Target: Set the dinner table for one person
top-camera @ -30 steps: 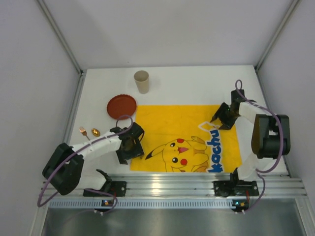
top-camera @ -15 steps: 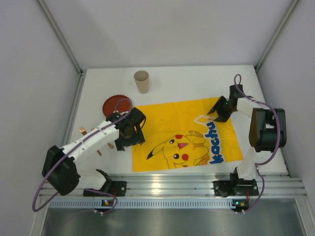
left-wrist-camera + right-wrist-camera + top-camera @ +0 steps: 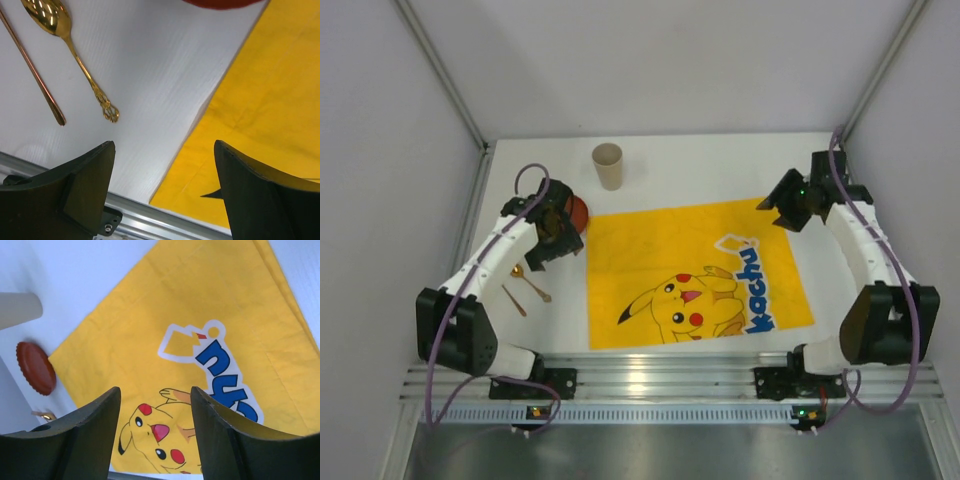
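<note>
The dinner table [image 3: 720, 165] is a white top with a silver rail [image 3: 670, 375] along its near edge. A yellow Pikachu cloth [image 3: 690, 275] lies flat on it, slightly skewed. My left gripper [image 3: 545, 245] hangs open and empty above the table left of the cloth, partly covering a red plate [image 3: 578, 210]. Its fingertips [image 3: 106, 147] frame bare table and the cloth's edge [image 3: 270, 90]. A gold spoon [image 3: 75, 50] and a thin copper-coloured utensil [image 3: 35, 75] lie to the left. My right gripper [image 3: 775, 212] is open and empty above the cloth's far right corner [image 3: 200, 315].
A beige cup [image 3: 607, 165] stands upright at the back, beyond the plate, and shows again as a cup [image 3: 17, 310] in the right wrist view beside the red plate [image 3: 35, 367]. Grey walls with metal posts close in the left, right and back sides.
Both arms have drawn away from the cloth: the left swung far-left toward the plate and opened wider, the right rose to the far right. The cloth shifted slightly and now lies free.
</note>
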You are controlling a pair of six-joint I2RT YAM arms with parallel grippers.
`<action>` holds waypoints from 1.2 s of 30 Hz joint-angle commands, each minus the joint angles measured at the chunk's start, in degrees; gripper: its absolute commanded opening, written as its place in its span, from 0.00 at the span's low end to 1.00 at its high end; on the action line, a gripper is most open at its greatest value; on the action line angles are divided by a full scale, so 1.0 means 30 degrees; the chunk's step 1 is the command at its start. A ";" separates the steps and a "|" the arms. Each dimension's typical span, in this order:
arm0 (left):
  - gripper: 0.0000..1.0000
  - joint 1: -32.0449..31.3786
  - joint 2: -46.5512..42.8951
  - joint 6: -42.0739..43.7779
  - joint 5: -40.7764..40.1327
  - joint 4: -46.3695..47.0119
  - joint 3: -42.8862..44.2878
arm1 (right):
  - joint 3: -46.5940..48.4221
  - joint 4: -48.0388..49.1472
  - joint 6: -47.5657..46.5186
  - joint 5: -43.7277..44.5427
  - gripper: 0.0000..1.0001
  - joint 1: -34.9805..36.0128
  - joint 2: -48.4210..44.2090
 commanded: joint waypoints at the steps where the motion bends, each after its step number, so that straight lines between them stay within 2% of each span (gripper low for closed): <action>1: 0.85 0.1305 0.1044 0.1354 0.0562 0.2182 0.0656 | 0.1215 -0.2988 -0.0652 0.0696 0.59 0.0229 -0.2307; 11: 0.84 0.4587 0.4120 0.0944 0.1237 0.6050 0.0537 | -0.0160 -0.5953 -0.1912 0.1900 0.61 0.0229 -0.6174; 15: 0.83 0.5814 0.5671 0.1442 0.3106 0.7661 0.0656 | -0.0541 -0.6450 -0.2206 0.2133 0.61 0.0199 -0.6675; 22: 0.78 0.6464 0.7637 0.1472 0.3494 0.8776 0.1036 | -0.1127 -0.7154 -0.2411 0.2632 0.61 0.0170 -0.7466; 26: 0.61 0.6552 0.8720 0.1414 0.3611 0.8953 0.1445 | -0.1508 -0.7506 -0.2557 0.2925 0.61 0.0170 -0.7876; 29: 0.35 0.6610 0.9395 0.1442 0.3669 0.9040 0.1826 | -0.1596 -0.7712 -0.2762 0.3159 0.61 0.0141 -0.8023; 31: 0.14 0.6611 0.9601 0.1472 0.3728 0.8866 0.2206 | -0.1684 -0.7799 -0.2821 0.3189 0.61 0.0141 -0.8111; 32: 0.08 0.6611 0.9601 0.1501 0.3728 0.8691 0.2383 | -0.1830 -0.7800 -0.2792 0.3189 0.61 0.0112 -0.8170; 34: 0.00 0.6640 0.9223 0.1560 0.3873 0.8369 0.2734 | -0.1977 -0.7683 -0.2792 0.3131 0.61 0.0112 -0.8228; 36: 0.00 0.6582 0.8261 0.1619 0.4136 0.8309 0.2823 | -0.2211 -0.7479 -0.2705 0.3042 0.61 0.0112 -0.8287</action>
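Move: The red plate's middle lies about 20 cm ahead of the left hand and 4 cm to its left, some 11 cm below. The tablecloth's far left corner is about 20 cm ahead and 6 cm right, just off the plate's right rim; the cup stands roughly 30 cm ahead and 14 cm right. The spoon lies about 13 cm left and 3 cm back. From the right hand the plate is some 8 cm ahead and 72 cm left. Forward about 13 cm, with roughly 7 cm to the left and 10 cm down, the open left hand swings to the plate's near left rim, turning some 10 degrees counter-clockwise. Low over the table, the fingers close as it edges on forward and lifts slightly, pinching the rim. Meanwhile the right hand, still half open, rises, then draws back 13 cm over the cloth, sinking partway again. ##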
